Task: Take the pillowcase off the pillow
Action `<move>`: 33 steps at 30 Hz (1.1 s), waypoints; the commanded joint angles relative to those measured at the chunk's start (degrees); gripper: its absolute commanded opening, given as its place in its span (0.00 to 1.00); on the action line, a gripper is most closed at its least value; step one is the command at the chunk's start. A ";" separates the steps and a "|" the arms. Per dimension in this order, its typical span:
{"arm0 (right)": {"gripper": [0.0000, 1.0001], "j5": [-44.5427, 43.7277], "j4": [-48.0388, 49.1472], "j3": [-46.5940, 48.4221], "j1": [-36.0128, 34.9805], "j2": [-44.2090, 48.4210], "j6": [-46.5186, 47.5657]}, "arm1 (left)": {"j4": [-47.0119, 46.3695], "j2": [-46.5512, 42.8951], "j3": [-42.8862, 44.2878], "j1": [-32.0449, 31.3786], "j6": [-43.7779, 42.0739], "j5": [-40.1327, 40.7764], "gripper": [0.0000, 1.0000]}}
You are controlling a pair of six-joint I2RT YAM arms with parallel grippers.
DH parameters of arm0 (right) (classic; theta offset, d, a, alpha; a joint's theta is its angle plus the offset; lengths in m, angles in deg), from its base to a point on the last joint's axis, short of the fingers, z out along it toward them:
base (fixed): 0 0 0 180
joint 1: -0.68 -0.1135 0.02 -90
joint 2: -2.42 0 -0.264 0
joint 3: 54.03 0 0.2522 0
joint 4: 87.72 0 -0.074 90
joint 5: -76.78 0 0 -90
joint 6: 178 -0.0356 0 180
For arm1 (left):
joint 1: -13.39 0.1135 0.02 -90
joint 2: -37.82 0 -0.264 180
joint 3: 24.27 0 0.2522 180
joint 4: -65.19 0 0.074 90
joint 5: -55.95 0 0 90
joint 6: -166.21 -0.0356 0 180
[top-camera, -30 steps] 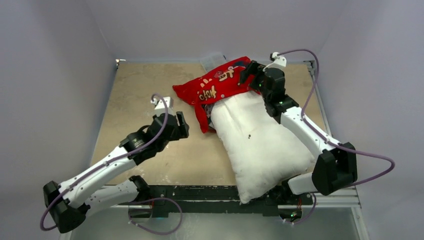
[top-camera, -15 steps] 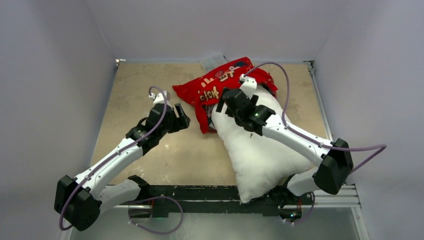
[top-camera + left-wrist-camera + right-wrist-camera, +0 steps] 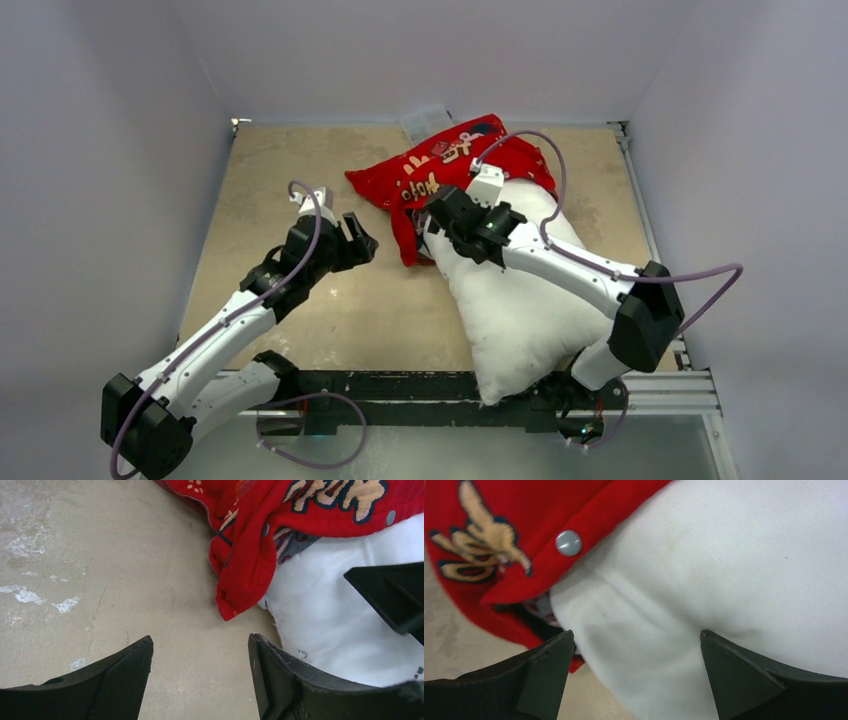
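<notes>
The white pillow (image 3: 525, 300) lies on the table's right half, its near end hanging over the front rail. The red pillowcase (image 3: 440, 165) is bunched over only its far end, one flap drooping down the left side. My right gripper (image 3: 436, 214) is open above the pillow's far-left corner, its jaws astride the white pillow (image 3: 704, 565) beside the pillowcase's hem (image 3: 499, 540) and a snap button (image 3: 568, 543). My left gripper (image 3: 362, 243) is open over bare table, just left of the drooping pillowcase flap (image 3: 245, 560) and the pillow (image 3: 325, 610).
The tan tabletop (image 3: 280, 180) is walled at the back and on both sides. A clear plastic object (image 3: 428, 119) sits at the far edge behind the pillowcase. A black metal rail (image 3: 400, 385) runs along the front. The right gripper's finger (image 3: 395, 597) shows in the left wrist view.
The right gripper swung from the pillowcase's far right corner toward the front and slightly left to the pillow's far-left corner. The left arm stretched slightly forward and its jaws widened a little.
</notes>
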 commanded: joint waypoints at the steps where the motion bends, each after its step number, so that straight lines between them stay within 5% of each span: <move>1: 0.99 -6.38 -2.06 -0.84 6.14 -2.87 -3.12 | 1.16 -2.02 -0.35 0.44 -0.93 1.39 0.69; 10: 0.92 -6.61 6.84 -4.41 8.09 -20.05 2.50 | 4.43 -4.50 -0.13 0.44 -1.54 3.86 0.69; 12: 0.76 -5.42 10.32 -6.12 8.10 -21.59 5.03 | 5.09 -5.11 0.15 0.46 -1.60 4.66 0.69; 15: 0.38 -2.59 15.69 -7.72 7.77 -21.20 10.71 | 6.11 -5.20 1.14 0.44 -1.83 6.11 0.69; 17: 0.03 -0.26 18.12 -7.92 7.19 -19.33 13.70 | 6.40 -4.92 1.68 0.44 -1.93 7.02 0.70; 18: 0.00 0.86 20.02 -8.08 6.73 -17.91 15.43 | 6.45 -4.78 1.96 0.44 -1.90 7.27 0.70; 33: 0.00 22.60 41.04 -14.78 1.56 5.59 34.08 | 1.97 4.09 13.17 1.21 -3.60 2.65 0.71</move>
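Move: The place I'm going for, the white pillow's left edge just below the pillowcase's rim, lies about 5 cm ahead of my right hand, 3 cm right and 11 cm down. The middle of the red pillowcase is some 19 cm ahead and 4 cm right of that hand; its loose flap hangs about 2 cm ahead and 4 cm left, some 18 cm down. From my left hand the pillow edge is about 9 cm ahead, 14 cm right and 9 cm down. I plunge my open right hand some 10 cm down and about 5 cm forward, veering right, onto the pillow's left edge, and shut the fingers fully to pinch its white cloth beside the rim. Keeping that pinch, I lift about 7 cm, drawing left and slightly back while turning roughly 30 degrees counter-clockwise. My left hand, open and empty, drifts 3 cm left, then starts forward, up and back right. ##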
